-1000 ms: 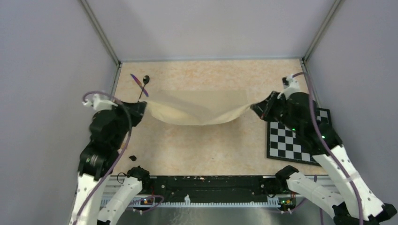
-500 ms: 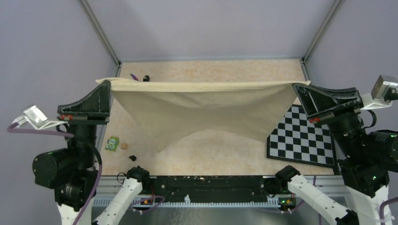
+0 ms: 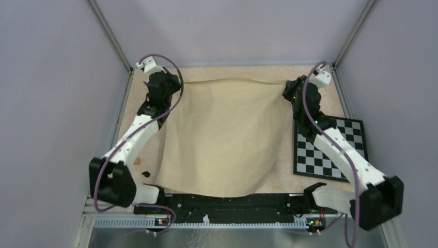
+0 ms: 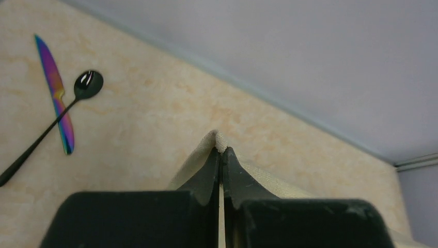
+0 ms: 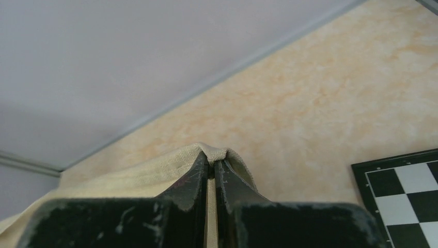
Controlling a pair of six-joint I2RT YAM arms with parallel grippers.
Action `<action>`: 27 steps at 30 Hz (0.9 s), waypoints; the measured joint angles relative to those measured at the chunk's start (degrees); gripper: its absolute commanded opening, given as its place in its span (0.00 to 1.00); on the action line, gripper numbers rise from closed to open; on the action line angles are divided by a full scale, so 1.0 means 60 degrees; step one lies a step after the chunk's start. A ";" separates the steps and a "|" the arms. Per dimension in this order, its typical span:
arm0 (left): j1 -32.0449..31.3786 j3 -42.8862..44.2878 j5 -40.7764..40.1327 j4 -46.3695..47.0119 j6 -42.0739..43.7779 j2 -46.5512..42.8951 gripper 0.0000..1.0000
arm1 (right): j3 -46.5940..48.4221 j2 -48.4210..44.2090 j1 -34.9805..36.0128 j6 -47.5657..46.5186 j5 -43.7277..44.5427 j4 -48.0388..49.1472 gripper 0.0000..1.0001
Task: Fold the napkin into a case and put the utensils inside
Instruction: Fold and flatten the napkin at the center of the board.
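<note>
The beige-tan napkin is held spread open in the air above the table, from the far side of the table to the near edge, its near edge wavy. My left gripper is shut on its far left corner, and my right gripper is shut on its far right corner. In the left wrist view the gripper pinches the cloth corner. The purple iridescent knife and the black spoon lie crossed on the table to its left. In the right wrist view the gripper pinches the cloth. In the top view my left arm hides the utensils.
A black-and-white checkerboard lies at the right, also showing in the right wrist view. Two small bits lie by the left edge near the napkin's near left corner. Grey walls close in the far side and both sides.
Both arms have carried the napkin from hanging high and stretched between them down to the far side of the table. The cloth now hangs spread in the air over the tabletop.
</note>
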 measured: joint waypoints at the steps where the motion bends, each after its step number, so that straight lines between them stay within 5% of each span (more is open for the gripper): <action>1: 0.0091 -0.0182 0.0106 0.0157 -0.0044 0.0590 0.00 | -0.0091 0.0576 -0.0328 -0.0011 -0.0087 0.0233 0.00; 8: 0.0641 0.0211 0.1381 0.1665 -0.0055 0.4095 0.00 | 0.1483 0.5268 -0.1807 -0.0605 -0.1490 0.1479 0.00; 14: 0.1184 0.1545 0.2645 0.2299 0.0007 0.6400 0.00 | 0.4477 0.8397 -0.2401 -0.1395 -0.3410 0.0528 0.00; 22: 0.1475 0.1708 0.4080 0.1843 -0.0033 0.6564 0.00 | 0.5482 0.8888 -0.2572 -0.1781 -0.5115 -0.1224 0.00; 27: 0.1475 0.1362 0.4692 -0.0153 -0.0295 0.5439 0.00 | 0.4138 0.7785 -0.2572 -0.1668 -0.5614 -0.2186 0.00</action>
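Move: Each hand holds a corner of the raised napkin some 32 cm above the board. The middle of the board, where the napkin goes, lies about 3 cm ahead and 22 cm right of the left hand, and about 9 cm ahead and 23 cm left of the right hand. From the left hand, the spoon lies around 14 cm ahead and 19 cm left, the knife 19 cm ahead and 21 cm left; the checkerboard is about 9 cm back and 26 cm right of the right hand. Both hands keep their shut grip on the corners and swing down and forward together over the far half of the board, dropping about 20 cm while the left reaches some 13 cm out and the right nearly 20 cm. Near the bottom they turn round and draw the held edge back towards the bases by 5 to 7 cm, hardly sinking further, fingers tipping down about 25 degrees on the left and 35 on the right, and turning in towards each other. ##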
